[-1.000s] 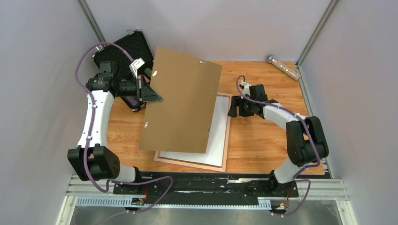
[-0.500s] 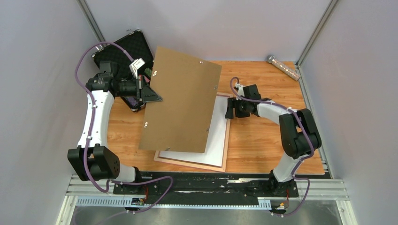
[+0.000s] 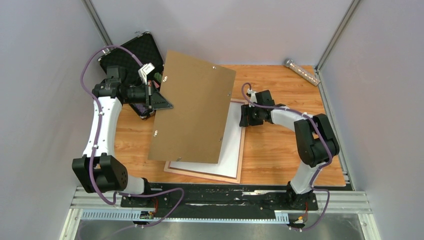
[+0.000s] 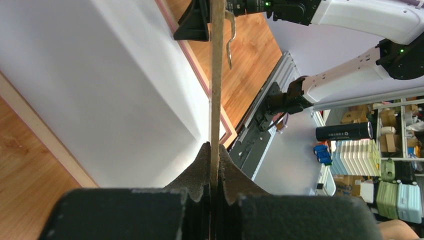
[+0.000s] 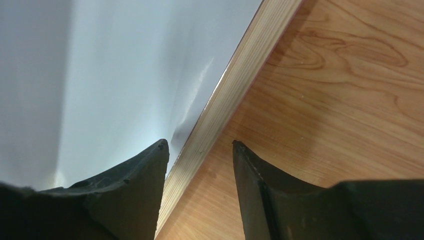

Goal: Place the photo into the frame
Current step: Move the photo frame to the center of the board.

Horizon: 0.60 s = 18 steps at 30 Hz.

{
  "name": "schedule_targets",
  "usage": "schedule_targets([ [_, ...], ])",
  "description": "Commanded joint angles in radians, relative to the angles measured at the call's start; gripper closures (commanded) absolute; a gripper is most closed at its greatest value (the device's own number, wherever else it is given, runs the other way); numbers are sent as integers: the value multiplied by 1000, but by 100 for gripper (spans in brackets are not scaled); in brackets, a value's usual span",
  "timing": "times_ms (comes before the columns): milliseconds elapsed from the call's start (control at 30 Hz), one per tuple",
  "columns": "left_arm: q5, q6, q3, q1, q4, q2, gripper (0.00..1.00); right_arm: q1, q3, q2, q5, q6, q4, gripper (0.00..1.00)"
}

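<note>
The frame [image 3: 200, 175] lies face down on the table, its light wood rail [image 5: 240, 75] showing. Inside it lies the photo [image 3: 227, 150], blank white side up [image 5: 125, 65]; its printed side is hidden. My left gripper [image 3: 167, 105] is shut on the edge of a brown backing board [image 3: 195, 112], held tilted above the frame and seen edge-on [image 4: 217, 75] between the pads [image 4: 216, 147]. My right gripper [image 3: 245, 117] stands open at the frame's far right rail. One finger is over the white sheet and the other over the table [image 5: 199, 144].
A black foam-lined case [image 3: 135, 50] lies open at the back left, behind the left arm. A silver tube [image 3: 301, 72] rests at the back right corner. Bare wooden table [image 3: 280, 150] lies right of the frame.
My right gripper has slid left onto the frame's right rail and its jaws have narrowed. The left arm and the board have not moved.
</note>
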Motion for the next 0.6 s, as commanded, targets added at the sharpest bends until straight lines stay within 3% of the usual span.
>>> schedule_targets([
  [0, 75, -6, 10, 11, 31, -34, 100, 8, 43, 31, 43, -15, -14, 49],
  [300, 76, -1, 4, 11, 31, -42, 100, 7, 82, 71, 80, -27, -43, 64],
  [567, 80, 1, 0, 11, 28, -43, 100, -44, 100, 52, 92, -34, -66, 71],
])
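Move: The photo frame's right rail runs between the right hand's open fingers, practically at the hand point and about 1 cm below it. The photo, white back up inside the frame, has its middle some 14 cm to the left, 8 cm back and 2 cm down; the backing board hangs over it, its middle roughly 20 cm left, 7 cm back and 22 cm up. From the left hand, the right rail lies about 28 cm right, 7 cm ahead and 28 cm below. Staying low over the table, the right hand slides about 1.5 cm forward along the frame's right rail while its fingers, one inside the frame and one outside, close from a bit over half open to roughly a third, narrowing onto the rail until both tips stand at its sides. The wrist hardly turns, and the left hand keeps quite still, still pinching the backing board by its left side, high above the frame. ##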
